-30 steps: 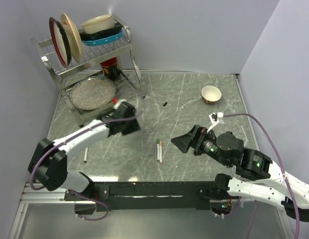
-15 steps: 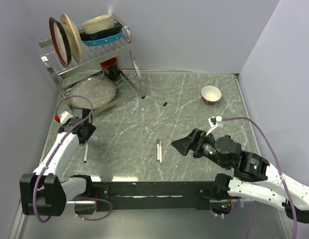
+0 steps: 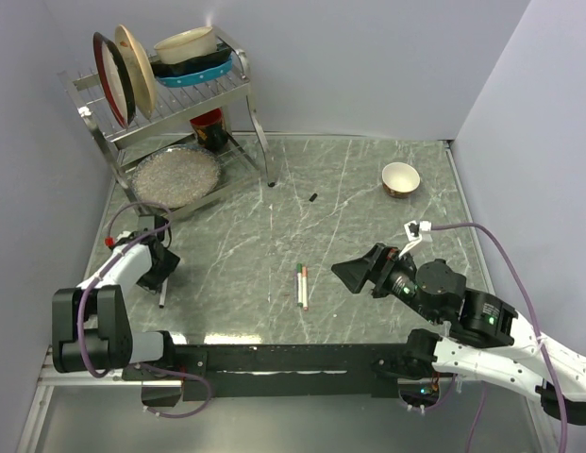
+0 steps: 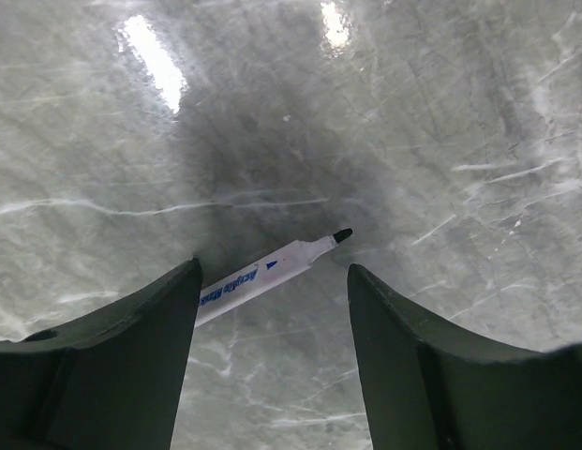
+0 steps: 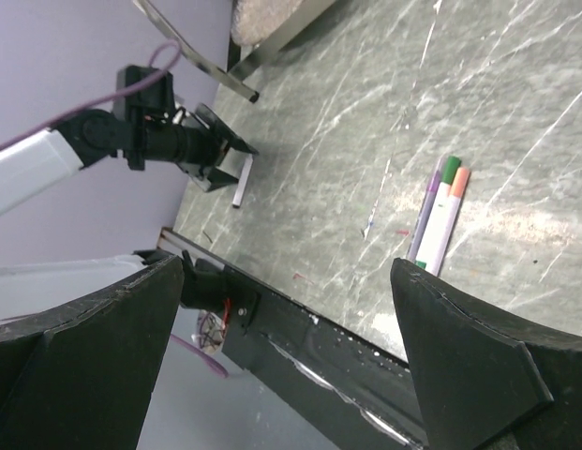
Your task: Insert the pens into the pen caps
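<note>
An uncapped white pen (image 4: 262, 270) with a black tip lies on the marble table, just beyond my left gripper (image 4: 274, 281), whose jaws stand apart with nothing between them. From above, that pen (image 3: 162, 294) lies at the table's left edge, under the left gripper (image 3: 163, 269). Three capped pens (image 3: 301, 285) lie side by side mid-table, one with a purple cap, one with a green cap (image 5: 451, 170), one with an orange cap (image 5: 461, 178). A small black pen cap (image 3: 312, 197) lies alone farther back. My right gripper (image 3: 354, 274) hovers open to the right of the three, holding nothing.
A metal dish rack (image 3: 170, 104) with plates and bowls stands at the back left, and a grey round dish (image 3: 175, 176) sits under it. A small bowl (image 3: 400, 177) sits at the back right. Walls close in on the left, back and right.
My left arm has swung from mid-table out to the left edge and down over the uncapped pen, and its jaws have widened. The right gripper has shifted only slightly.
</note>
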You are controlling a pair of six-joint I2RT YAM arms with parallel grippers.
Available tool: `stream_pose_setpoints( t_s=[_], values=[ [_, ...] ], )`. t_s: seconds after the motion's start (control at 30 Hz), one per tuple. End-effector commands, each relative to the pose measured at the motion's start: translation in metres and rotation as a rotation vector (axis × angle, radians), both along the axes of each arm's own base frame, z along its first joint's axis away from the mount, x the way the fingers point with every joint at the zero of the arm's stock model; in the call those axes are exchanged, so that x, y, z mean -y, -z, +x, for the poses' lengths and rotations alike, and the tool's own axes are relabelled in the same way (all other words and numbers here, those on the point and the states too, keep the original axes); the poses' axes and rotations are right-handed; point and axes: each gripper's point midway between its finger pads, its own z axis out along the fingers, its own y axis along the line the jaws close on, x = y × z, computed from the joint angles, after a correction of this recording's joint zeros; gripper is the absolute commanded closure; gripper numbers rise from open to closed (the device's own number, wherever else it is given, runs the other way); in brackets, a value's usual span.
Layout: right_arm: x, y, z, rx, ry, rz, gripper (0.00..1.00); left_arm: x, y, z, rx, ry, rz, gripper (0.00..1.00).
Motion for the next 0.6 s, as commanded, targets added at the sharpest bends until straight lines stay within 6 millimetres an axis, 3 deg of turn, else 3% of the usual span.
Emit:
stream_pose_setpoints(
  t_s=[0.0,0.13,0.37,0.57],
  values=[
    [0.008,-0.016,0.007,0.046,0.049,0.035,0.00,0.003,0.007,0.003,0.008,0.029,-0.017,0.34],
    [0.004,-0.017,0.008,0.045,0.042,0.038,0.00,0.012,0.014,0.001,0.015,0.056,-0.063,0.41],
    [-0.005,-0.019,0.004,0.031,0.004,0.053,0.00,0.043,0.026,0.000,0.057,0.145,-0.211,0.66],
    [-0.008,-0.022,0.001,0.016,-0.008,0.076,0.00,0.066,0.028,0.005,0.090,0.247,-0.272,0.71]
  ],
)
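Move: The left hand hovers just over the black-tipped pen: the pen's middle is some 3 cm straight back and 1 cm below, nib pointing forward, rear end towards the base. The rack foot stands about 11 cm ahead and 3 cm left; the three markers lie together some 35 cm right and 2 cm back, and the black cap 38 cm right, 20 cm ahead. From the right hand the pen lies roughly 44 cm left, 6 cm ahead and 27 cm below. The left fingers close on the black-tipped pen's barrel just behind the nib and pinch it while the hand stays almost in place, settling about half a centimetre. Keeping that grip low over the table, the hand then sets off forward and to the right, some 3 cm in all, turning slightly clockwise and swinging the fingers a little forward. ##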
